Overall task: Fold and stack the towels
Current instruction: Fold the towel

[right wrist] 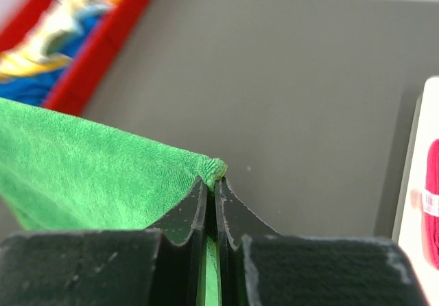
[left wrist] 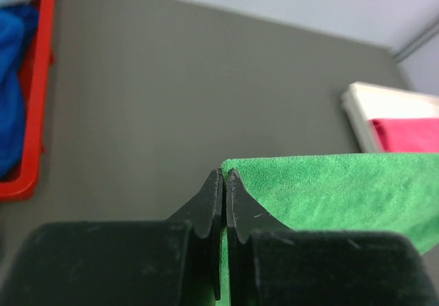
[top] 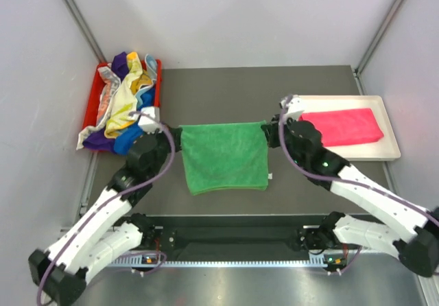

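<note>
A green towel hangs stretched between my two grippers above the middle of the grey table. My left gripper is shut on its left top corner, seen up close in the left wrist view with the green towel running off to the right. My right gripper is shut on the right top corner; in the right wrist view the green towel bunches at the tips. A folded pink towel lies on the white tray. Several loose towels fill the red bin.
The red bin sits at the table's far left, the white tray at the right, both close to the arms' wrists. White walls enclose the table on three sides. A black rail runs along the near edge between the arm bases.
</note>
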You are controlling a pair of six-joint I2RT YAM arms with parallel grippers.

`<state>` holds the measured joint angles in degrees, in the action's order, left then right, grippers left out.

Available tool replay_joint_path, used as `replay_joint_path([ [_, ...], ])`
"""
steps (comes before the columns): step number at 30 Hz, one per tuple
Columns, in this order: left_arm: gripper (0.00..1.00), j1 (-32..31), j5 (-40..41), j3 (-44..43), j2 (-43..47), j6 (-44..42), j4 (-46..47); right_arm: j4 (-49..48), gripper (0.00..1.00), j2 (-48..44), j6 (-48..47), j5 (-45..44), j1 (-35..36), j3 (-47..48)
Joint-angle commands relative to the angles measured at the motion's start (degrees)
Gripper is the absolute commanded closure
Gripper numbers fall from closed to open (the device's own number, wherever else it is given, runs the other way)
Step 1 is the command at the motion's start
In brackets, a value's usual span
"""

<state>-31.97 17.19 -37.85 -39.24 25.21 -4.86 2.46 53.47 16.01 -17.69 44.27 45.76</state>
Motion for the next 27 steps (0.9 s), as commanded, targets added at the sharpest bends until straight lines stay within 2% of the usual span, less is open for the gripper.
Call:
replay_joint_path([
  [1,1.0,1.11,5.66,-3.98,-10.65,0.45,4.42,-2.01,1.0,7.77,-0.98,0.28,-3.92,3.54],
  [2,1.0,2.86,4.01,-5.03,-16.59,0.71,7.21,-4.19,1.0,9.79,-1.07,1.51,-6.8,4.59],
  [6,1.0,8.84,-1.43,-10.05,-31.39,2.56,13.63,-8.68,1.0,23.38,-1.07,9.85,-14.11,8.46],
  [8,1.0,11.3,-1.89,-13.47,-40.06,3.26,15.49,-10.62,1.0,28.33,-1.33,11.71,-17.18,10.22],
  [11,1.0,13.5,-3.13,-18.48,-50.53,3.44,18.39,-12.56,1.0,40.61,-1.07,15.93,-20.61,16.62],
  [17,1.0,16.06,-6.2,-29.56,-65.67,2.21,19.63,-12.65,0.98,54.18,-0.98,20.06,-24.22,28.04],
  [18,0.99,16.23,-6.2,-31.39,-67.0,2.12,19.98,-12.48,0.94,57.06,-0.98,20.41,-24.67,29.29],
  [20,0.89,16.93,-7.08,-33.51,-70.86,2.03,19.98,-11.52,0.84,59.54,-0.98,20.85,-25.72,32.97],
  [21,0.83,17.02,-7.17,-35.26,-71.93,1.95,20.07,-11.42,0.73,61.38,-0.98,21.12,-25.99,33.69],
  [22,0.67,17.11,-7.17,-35.89,-72.72,2.12,20.16,-11.34,0.66,62.1,-1.15,21.12,-26.16,34.48],
  [23,0.62,17.29,-7.26,-36.42,-74.03,1.95,20.68,-10.47,0.58,63.23,-1.24,21.03,-26.51,35.97],
  [24,0.58,17.38,-7.0,-37.64,-74.48,1.69,20.6,-10.02,0.47,63.51,-1.33,20.77,-26.6,36.59],
  [25,0.5,17.38,-6.73,-38.26,-74.83,1.25,20.33,-9.76,0.41,63.68,-1.51,20.68,-26.87,37.12],
  [27,0.46,17.46,-6.03,-39.14,-74.66,0.81,19.63,-8.0,0.37,63.34,-1.25,19.55,-27.13,38.0],
])
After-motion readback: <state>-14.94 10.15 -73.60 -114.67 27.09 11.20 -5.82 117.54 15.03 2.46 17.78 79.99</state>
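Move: Both hands already hold the far corners of the folded green towel in the air. The left hand's corner is headed for bare table roughly 26 cm ahead and 20 cm below, with the red basket's middle about 25 cm ahead and 25 cm to the left. The right's is headed for table about 25 cm ahead, 2 cm right and 20 cm below; the white tray with the pink towel lies some 16 cm ahead and 30 cm to its right. Side by side and in one quick sweep, both hands carry the far edge of the green towel about 25 cm forward and some 19 cm down to the bare table between basket and tray, the fingers tipping downward by some 20 degrees on the way. As they ease to a stop just above the table, both grippers open to about half or a little more and let go of the two corners, staying there with the spread fingers around them. ##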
